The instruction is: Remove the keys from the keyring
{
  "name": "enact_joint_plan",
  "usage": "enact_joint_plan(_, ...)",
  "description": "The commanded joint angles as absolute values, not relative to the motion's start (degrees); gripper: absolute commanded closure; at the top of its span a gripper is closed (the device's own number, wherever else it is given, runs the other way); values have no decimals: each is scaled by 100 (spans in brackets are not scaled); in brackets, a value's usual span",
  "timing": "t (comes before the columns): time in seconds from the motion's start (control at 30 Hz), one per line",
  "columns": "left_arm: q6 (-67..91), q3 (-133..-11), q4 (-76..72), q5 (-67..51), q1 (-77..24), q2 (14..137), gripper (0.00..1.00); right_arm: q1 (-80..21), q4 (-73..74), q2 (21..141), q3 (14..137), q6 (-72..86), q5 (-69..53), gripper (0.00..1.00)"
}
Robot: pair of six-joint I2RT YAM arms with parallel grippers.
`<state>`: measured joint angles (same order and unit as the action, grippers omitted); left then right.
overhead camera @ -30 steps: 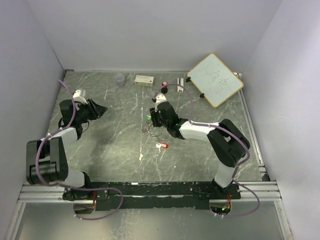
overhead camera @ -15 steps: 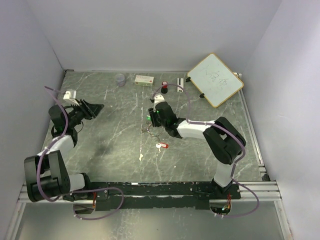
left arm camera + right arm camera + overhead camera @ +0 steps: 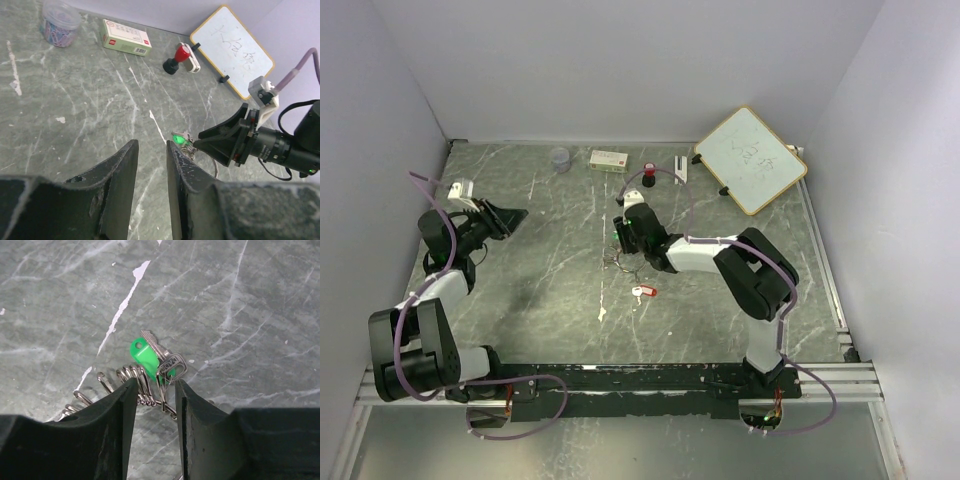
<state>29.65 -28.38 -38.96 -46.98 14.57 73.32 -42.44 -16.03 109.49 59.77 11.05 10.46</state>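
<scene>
The keyring (image 3: 131,381), a chain of thin silver loops, lies on the marble table with the green key (image 3: 143,353) and a plain silver key (image 3: 173,363) at its end. My right gripper (image 3: 156,390) is open and low over it, its fingertips straddling the ring's links without pinching them. In the top view the right gripper (image 3: 620,243) sits by the keyring (image 3: 616,262), and the red key (image 3: 642,292) lies loose nearer the arms. My left gripper (image 3: 506,215) is open and empty, far left of the ring. From the left wrist view the green key (image 3: 178,138) shows ahead.
Along the back stand a clear cup of paper clips (image 3: 560,158), a green-and-white box (image 3: 609,159), a black knob with a red top (image 3: 648,169) and a tilted whiteboard (image 3: 750,158). White walls close in three sides.
The left arm swung up and out to the left, and its jaws narrowed. The right gripper crept slightly left over the keyring.
</scene>
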Motion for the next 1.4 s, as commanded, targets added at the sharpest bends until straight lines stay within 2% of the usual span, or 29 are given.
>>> enact_joint_plan(0.0, 3302, -2729, -4649, -5118, 1470, 7467, 60, -4258, -1631, 10978, 5966, 1002, 1293, 64)
enact_joint_plan(0.27, 3190, -2717, -4525, -5046, 1468, 7411, 61, -4258, -1632, 11041, 5868, 1045, 1393, 73)
enact_joint_plan(0.77, 3149, -2728, -4503, -5035, 1468, 7517, 61, -4261, -1657, 11199, 5983, 1066, 1178, 74)
enact_joint_plan(0.93, 3124, -2731, -4494, -5038, 1469, 7506, 66, -4254, -1626, 11327, 6070, 1046, 1302, 86)
enact_joint_plan(1.1, 3128, -2731, -4525, -5070, 1473, 7514, 68, -4256, -1645, 11486, 6183, 990, 1321, 87)
enact_joint_plan(1.17, 3143, -2724, -4543, -5078, 1473, 7531, 72, -4261, -1624, 11536, 6276, 926, 1348, 100)
enact_joint_plan(1.2, 3145, -2728, -4546, -5086, 1472, 7540, 76, -4257, -1597, 11540, 6327, 878, 1365, 100)
enact_joint_plan(1.27, 3145, -2734, -4556, -5113, 1469, 7562, 92, -4254, -1540, 11425, 6374, 742, 1430, 100)
enact_joint_plan(1.37, 3202, -2756, -4646, -5212, 1470, 7605, 93, -4260, -1581, 11010, 6293, 552, 1584, 100)
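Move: The small metal clip through the green-tagged key lies just beyond the right fingertips, about 2 cm ahead and 3 cm below. From the right hand, the key itself is some 4 cm ahead and 2 cm left, the bunch of other clips is level and 3 cm left, and the large keyring's middle is about 2 cm back and 1 cm right, all some 4 cm lower. From the left hand the clip is roughly 3 cm ahead, 20 cm right and 17 cm below. The right hand shifts about 1 cm to its right, then sinks to the table, some 2.5 cm in all, with its partly open fingers pointing forward-left and down, straddling the metal clip beside the green-tagged key's head. The fingers close almost fully and pinch the clip as the hand creeps about 1 cm forward, while the left hand stays in place high over the table and shuts its empty fingers. ##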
